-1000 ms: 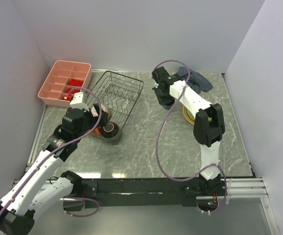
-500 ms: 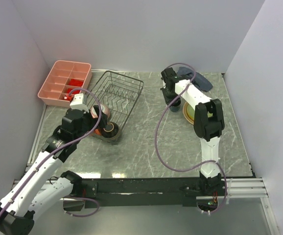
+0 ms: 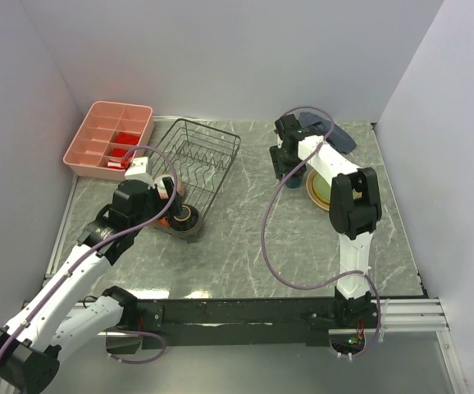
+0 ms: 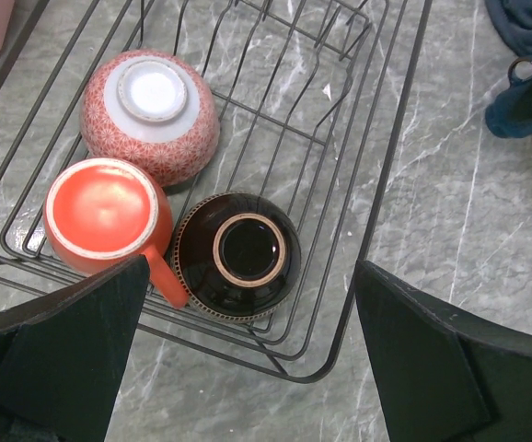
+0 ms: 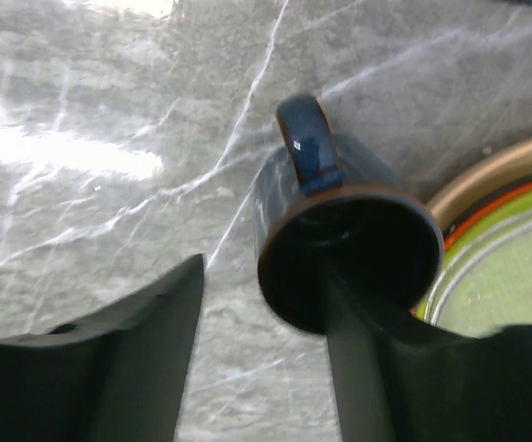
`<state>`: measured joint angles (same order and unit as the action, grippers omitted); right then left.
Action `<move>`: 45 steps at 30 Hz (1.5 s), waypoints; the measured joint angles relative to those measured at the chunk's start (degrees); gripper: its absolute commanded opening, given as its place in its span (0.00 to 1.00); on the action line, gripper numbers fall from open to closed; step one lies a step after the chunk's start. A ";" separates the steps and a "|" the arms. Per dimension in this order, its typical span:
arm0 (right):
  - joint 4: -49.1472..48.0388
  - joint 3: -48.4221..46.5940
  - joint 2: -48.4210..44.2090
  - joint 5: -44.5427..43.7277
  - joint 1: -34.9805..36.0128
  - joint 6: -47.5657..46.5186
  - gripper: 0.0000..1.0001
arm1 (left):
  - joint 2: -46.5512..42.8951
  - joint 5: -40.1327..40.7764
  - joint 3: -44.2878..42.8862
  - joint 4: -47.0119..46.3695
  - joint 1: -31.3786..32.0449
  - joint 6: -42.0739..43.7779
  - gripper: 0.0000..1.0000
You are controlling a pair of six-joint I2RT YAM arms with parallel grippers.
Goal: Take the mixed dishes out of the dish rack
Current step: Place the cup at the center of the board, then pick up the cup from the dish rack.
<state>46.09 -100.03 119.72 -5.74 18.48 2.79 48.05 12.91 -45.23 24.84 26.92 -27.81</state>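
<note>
The black wire dish rack (image 3: pixel 207 146) holds three upturned dishes at its near end: a pinkish bowl (image 4: pixel 151 115), an orange mug (image 4: pixel 103 214) and a dark brown bowl (image 4: pixel 237 253). My left gripper (image 4: pixel 249 272) hovers open above the brown bowl and the rack's near rim, touching nothing. At the right, the small dark blue cup (image 5: pixel 340 230) stands upright on the table beside the lime green plate (image 5: pixel 505 295), which lies on the tan-yellow plate (image 3: pixel 312 195). My right gripper (image 5: pixel 261 276) is open: one finger reaches inside the cup and the other stands clear of its wall.
A pink compartment tray (image 3: pixel 108 137) with red pieces sits at the back left beside the rack. A dark blue cloth (image 3: pixel 331 131) lies at the back right, behind the plates. White walls close the table on three sides.
My right gripper carried the blue cup to the right, set it down beside the plates and opened its jaws. The left gripper stayed over the rack's near end.
</note>
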 measured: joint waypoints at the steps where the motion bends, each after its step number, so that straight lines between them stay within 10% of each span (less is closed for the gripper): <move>1: 0.11 0.26 -0.63 -0.02 0.00 0.24 0.70 | 0.42 0.00 -0.17 0.15 0.00 0.02 0.99; 10: -0.61 5.49 -15.61 1.05 0.02 3.15 1.00 | 5.20 0.81 -4.44 2.62 0.00 1.66 0.99; 22: -14.56 29.62 -44.78 11.61 0.02 10.29 1.00 | 14.29 10.69 -11.43 10.60 -0.92 2.12 0.99; 45: -25.70 49.57 -58.05 24.98 0.63 16.52 1.00 | 31.45 8.46 -13.92 13.49 -9.77 1.75 0.99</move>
<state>20.38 -50.46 61.67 19.25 19.11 19.31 79.50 21.37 -59.16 38.33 17.15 -26.06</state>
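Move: The upside-down orange cup in the rack is my left hand's target, some 7 cm ahead, 8 cm to its left and 13 cm below. The black bowl lies about 9 cm right of that cup and 4 cm nearer me; the patterned bowl stands 6 cm beyond the cup and 4 cm right. My right hand straddles the blue mug's wall, the mug's middle about 4 cm to its right and 3 cm below; the plate stack is roughly 19 cm right and 2 cm back. I lift my right hand up out of the blue mug, fingers opening fully, draw it back about 16 cm and slightly left, and roll its left side up, sinking a little after the high point. My left hand eases forward, then swings left and down about 9 cm towards the orange cup, tipping steeper with the fingers wide open, one to each side of the cup. ##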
